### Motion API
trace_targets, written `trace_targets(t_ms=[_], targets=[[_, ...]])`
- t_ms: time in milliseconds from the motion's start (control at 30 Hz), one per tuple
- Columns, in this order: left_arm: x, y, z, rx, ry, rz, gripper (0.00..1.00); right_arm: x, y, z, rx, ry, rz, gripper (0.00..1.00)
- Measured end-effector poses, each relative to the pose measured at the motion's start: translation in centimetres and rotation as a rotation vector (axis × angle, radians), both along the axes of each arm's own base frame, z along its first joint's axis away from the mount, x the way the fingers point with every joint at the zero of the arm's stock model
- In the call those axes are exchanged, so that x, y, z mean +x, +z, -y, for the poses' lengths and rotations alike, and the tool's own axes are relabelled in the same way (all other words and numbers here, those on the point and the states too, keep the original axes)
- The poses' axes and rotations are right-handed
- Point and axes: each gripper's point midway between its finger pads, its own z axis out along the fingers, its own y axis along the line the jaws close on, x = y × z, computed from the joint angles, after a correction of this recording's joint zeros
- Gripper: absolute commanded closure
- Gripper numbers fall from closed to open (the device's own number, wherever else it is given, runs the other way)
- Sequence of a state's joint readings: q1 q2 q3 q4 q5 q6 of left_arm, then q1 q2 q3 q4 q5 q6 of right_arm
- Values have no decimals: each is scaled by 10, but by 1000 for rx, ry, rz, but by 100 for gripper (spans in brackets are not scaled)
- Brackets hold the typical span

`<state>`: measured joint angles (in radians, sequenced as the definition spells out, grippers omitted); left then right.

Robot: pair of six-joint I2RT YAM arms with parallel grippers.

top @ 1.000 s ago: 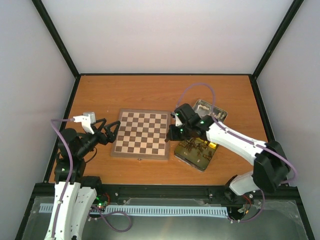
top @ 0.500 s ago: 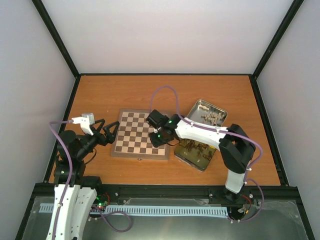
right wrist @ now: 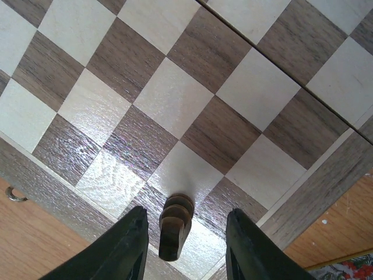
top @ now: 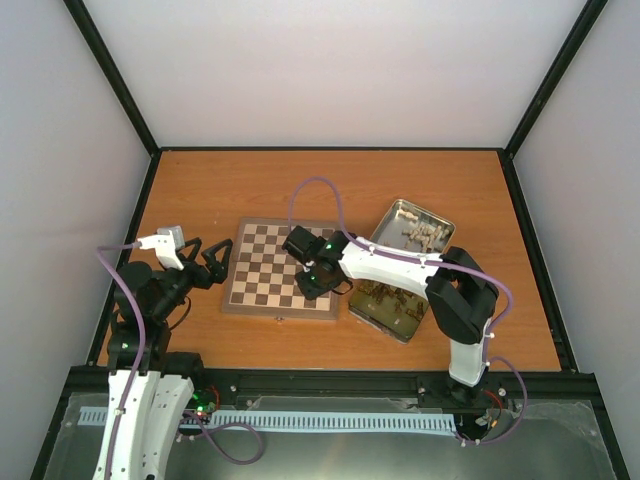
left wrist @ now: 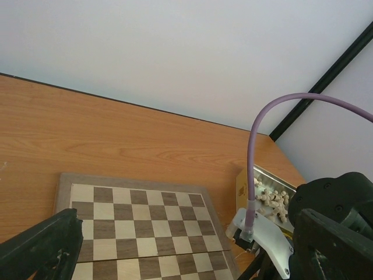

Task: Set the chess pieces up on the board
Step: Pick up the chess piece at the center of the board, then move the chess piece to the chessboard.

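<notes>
The board (top: 262,262) lies left of centre on the table. My right gripper (top: 312,284) hangs low over its near right part. Its jaws stand open around one dark brown chess piece (right wrist: 175,227), which stands on a square in the row by the near border, free of both fingers (right wrist: 133,245). The other dark pieces (top: 392,297) lie in a tin half to the right of the board. Cream pieces (top: 420,232) lie in the other half behind it. My left gripper (top: 205,264) is open and empty just off the board's left edge (left wrist: 134,221).
The open gold-lined tin (top: 384,323) sits close against the board's right side. The right arm (top: 400,265) reaches across it. The board's metal clasp (right wrist: 14,195) is on the near edge. Black frame posts and white walls bound the table.
My right arm swung from the tin to the board's near right part. Its jaws have opened, letting go of a dark piece now standing on a square. The left arm barely shifted.
</notes>
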<state>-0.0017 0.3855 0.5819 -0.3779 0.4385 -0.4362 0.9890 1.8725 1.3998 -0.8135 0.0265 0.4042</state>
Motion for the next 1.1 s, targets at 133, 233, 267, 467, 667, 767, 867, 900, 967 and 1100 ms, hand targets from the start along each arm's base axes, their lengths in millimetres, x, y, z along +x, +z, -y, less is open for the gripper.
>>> trace_targets(t_ms=[133,233,267,467,667,767,867,900,967,1100], targets=[[0,-1,-1,2,9,-5,0,0,0,0,2,-6,-3,63],[1,-1,-2,2,13,-5,0,-2,0,-2,11,-7,-11,74],[1,-1,-2,3,15,-6,0,-2,0,-3,15,-7,-17,77],[1,-2,-4,4,23,-6,0,-6,1,-8,36,6,-31,82],[1,-2,-4,5,24,-7,0,-7,0,-8,32,20,-32,91],[1,-2,-4,4,25,-8,0,-8,-1,-9,31,35,-34,92],[1,-2,-4,4,25,-6,0,-12,-1,-11,38,49,-42,92],[1,-2,-4,5,25,-5,0,-13,-1,-12,39,52,-43,92],[1,-2,-4,4,25,-6,0,-15,-1,-13,40,58,-46,91],[0,-2,-4,4,25,-9,0,-17,-2,-14,40,62,-45,86]])
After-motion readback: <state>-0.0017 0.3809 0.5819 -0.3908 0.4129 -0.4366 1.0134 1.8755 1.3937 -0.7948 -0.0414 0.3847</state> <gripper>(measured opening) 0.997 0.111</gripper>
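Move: The dark chess piece stands between the right hand's open fingers, about 1 cm back and 1 cm left of the hand point, its middle some 1 cm lower, at a crossing of squares near the board's near right corner. The board's centre is about 7 cm ahead and 8 cm left of the hand. The dark-pieces box lies some 15 cm to its right, level with it. From the left hand the piece is roughly 19 cm right, 2 cm back and 21 cm below. Back and left, by about 2 cm in all and at a nearly unchanged height, the right hand eases low over the board's near right corner, fingers still pointing down. On the way its part-open fingers close on the upper part of the dark piece and pinch it, drawing it towards the near edge; the wrist turns only slightly. ##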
